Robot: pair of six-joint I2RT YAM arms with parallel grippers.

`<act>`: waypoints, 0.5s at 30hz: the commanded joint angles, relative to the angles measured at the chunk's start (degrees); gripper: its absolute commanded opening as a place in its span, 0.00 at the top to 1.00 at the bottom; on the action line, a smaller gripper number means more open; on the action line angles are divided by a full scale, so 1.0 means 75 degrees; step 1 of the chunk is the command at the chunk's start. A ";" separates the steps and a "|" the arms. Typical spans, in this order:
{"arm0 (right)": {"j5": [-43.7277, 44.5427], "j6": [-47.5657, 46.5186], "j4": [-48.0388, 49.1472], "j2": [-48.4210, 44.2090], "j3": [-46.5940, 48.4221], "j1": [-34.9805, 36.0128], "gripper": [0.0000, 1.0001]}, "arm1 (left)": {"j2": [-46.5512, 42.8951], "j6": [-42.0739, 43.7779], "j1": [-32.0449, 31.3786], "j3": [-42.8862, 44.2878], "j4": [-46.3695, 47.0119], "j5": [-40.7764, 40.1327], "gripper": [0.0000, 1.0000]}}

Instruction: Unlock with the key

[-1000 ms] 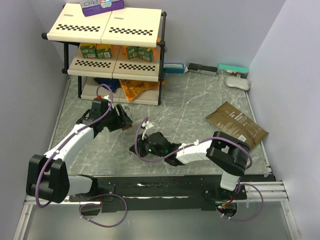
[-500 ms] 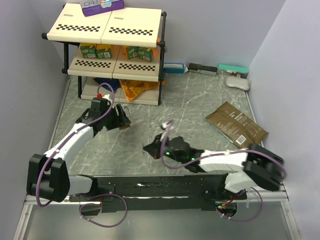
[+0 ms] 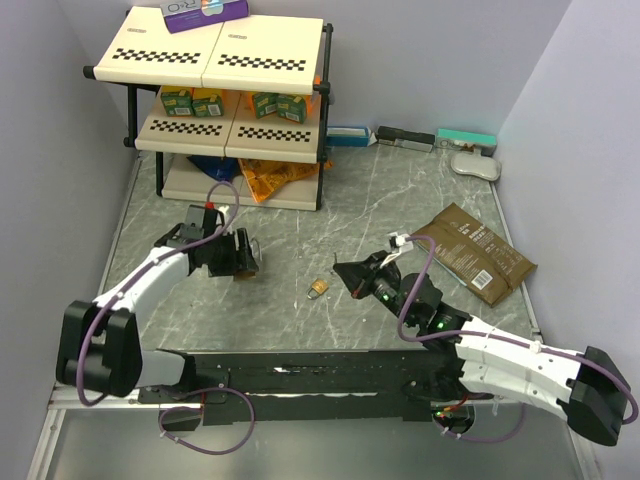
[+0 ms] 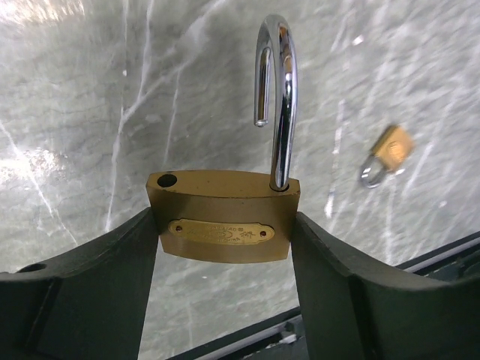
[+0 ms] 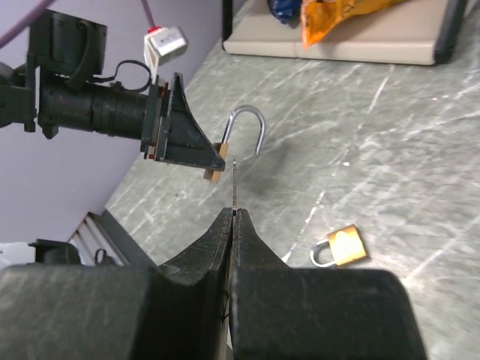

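Observation:
My left gripper (image 4: 223, 219) is shut on the body of the larger brass padlock (image 4: 225, 217), whose steel shackle (image 4: 281, 97) stands swung open. In the top view this gripper (image 3: 246, 258) hovers left of centre. The right gripper (image 5: 234, 214) is shut on the key (image 5: 235, 184), a thin dark blade seen edge-on that sticks out past the fingertips and points toward the held padlock (image 5: 216, 163). In the top view the right gripper (image 3: 343, 270) is right of centre, well apart from the left one. A smaller brass padlock (image 3: 318, 288) lies shut on the table between them.
A three-tier checkered shelf rack (image 3: 225, 60) stands at the back left with juice cartons (image 3: 195, 100) and an orange snack bag (image 3: 275, 178). A brown packet (image 3: 472, 250) lies at the right. Flat boxes (image 3: 405, 138) and a white object (image 3: 474, 165) line the back wall.
The right arm has swung from left of centre to the right, drawing the key away from the left gripper and uncovering the smaller padlock. The left gripper drifted slightly toward the near edge.

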 commanded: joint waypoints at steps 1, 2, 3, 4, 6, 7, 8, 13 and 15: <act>0.0072 -0.0258 -0.0543 -0.0287 0.0087 -0.0060 1.00 | 0.0455 0.0445 0.0042 0.0452 0.0152 0.0394 0.99; 0.0060 -0.0259 -0.0567 -0.0311 0.0087 -0.0072 1.00 | 0.0688 0.0515 0.0054 0.0499 0.0117 0.0347 0.99; 0.0048 -0.0270 -0.0579 -0.0311 0.0075 -0.0060 1.00 | 0.0783 0.0562 0.0054 0.0581 0.0082 0.0289 0.99; 0.0025 -0.0259 -0.0590 -0.0311 0.0052 -0.0072 1.00 | 0.0900 0.0609 0.0054 0.0628 0.0035 0.0056 0.99; -0.0010 -0.0247 -0.0602 -0.0334 0.0017 -0.0060 1.00 | 0.1146 0.0644 0.0066 0.0699 -0.0047 -0.0261 0.99; -0.0022 -0.0247 -0.0602 -0.0334 -0.0007 -0.0072 1.00 | 0.1193 0.0645 0.0066 0.0711 -0.0059 -0.0622 0.99; -0.0022 -0.0247 -0.0602 -0.0334 -0.0019 -0.0060 1.00 | 0.1229 0.0633 0.0066 0.0711 -0.0048 -0.0765 0.99; -0.0011 -0.0305 -0.0649 -0.0311 -0.0042 -0.0060 1.00 | 0.1287 0.0551 0.0066 0.0711 -0.0071 -0.1527 0.99; -0.0034 -0.0329 -0.0614 -0.0229 -0.0019 -0.0072 1.00 | 0.1369 0.0562 0.0066 0.0816 -0.0118 -0.1833 0.99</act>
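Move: The left hand holds the large padlock by its body, its shackle already open, over bare table; the spot it is brought down to is about 8 cm below and 3 cm to the left. From the left hand, the small padlock lies some 15 cm to the right and 1 cm back, 7 cm lower, and the lowest shelf's middle about 25 cm ahead, 3 cm left. From the right hand that spot is roughly 6 cm ahead, 23 cm left and 20 cm below. The left hand keeps its grip on the large padlock's body and lowers it about 5 cm towards the bare table, then, as the sinking eases off, carries it some 2.5 cm to the left while the hand tilts slightly, a little over 10 degrees in all, its left side rising. The right hand, its fingers still shut on the key, only settles down a cm or two out over the table beyond the small padlock, well clear of both locks. ##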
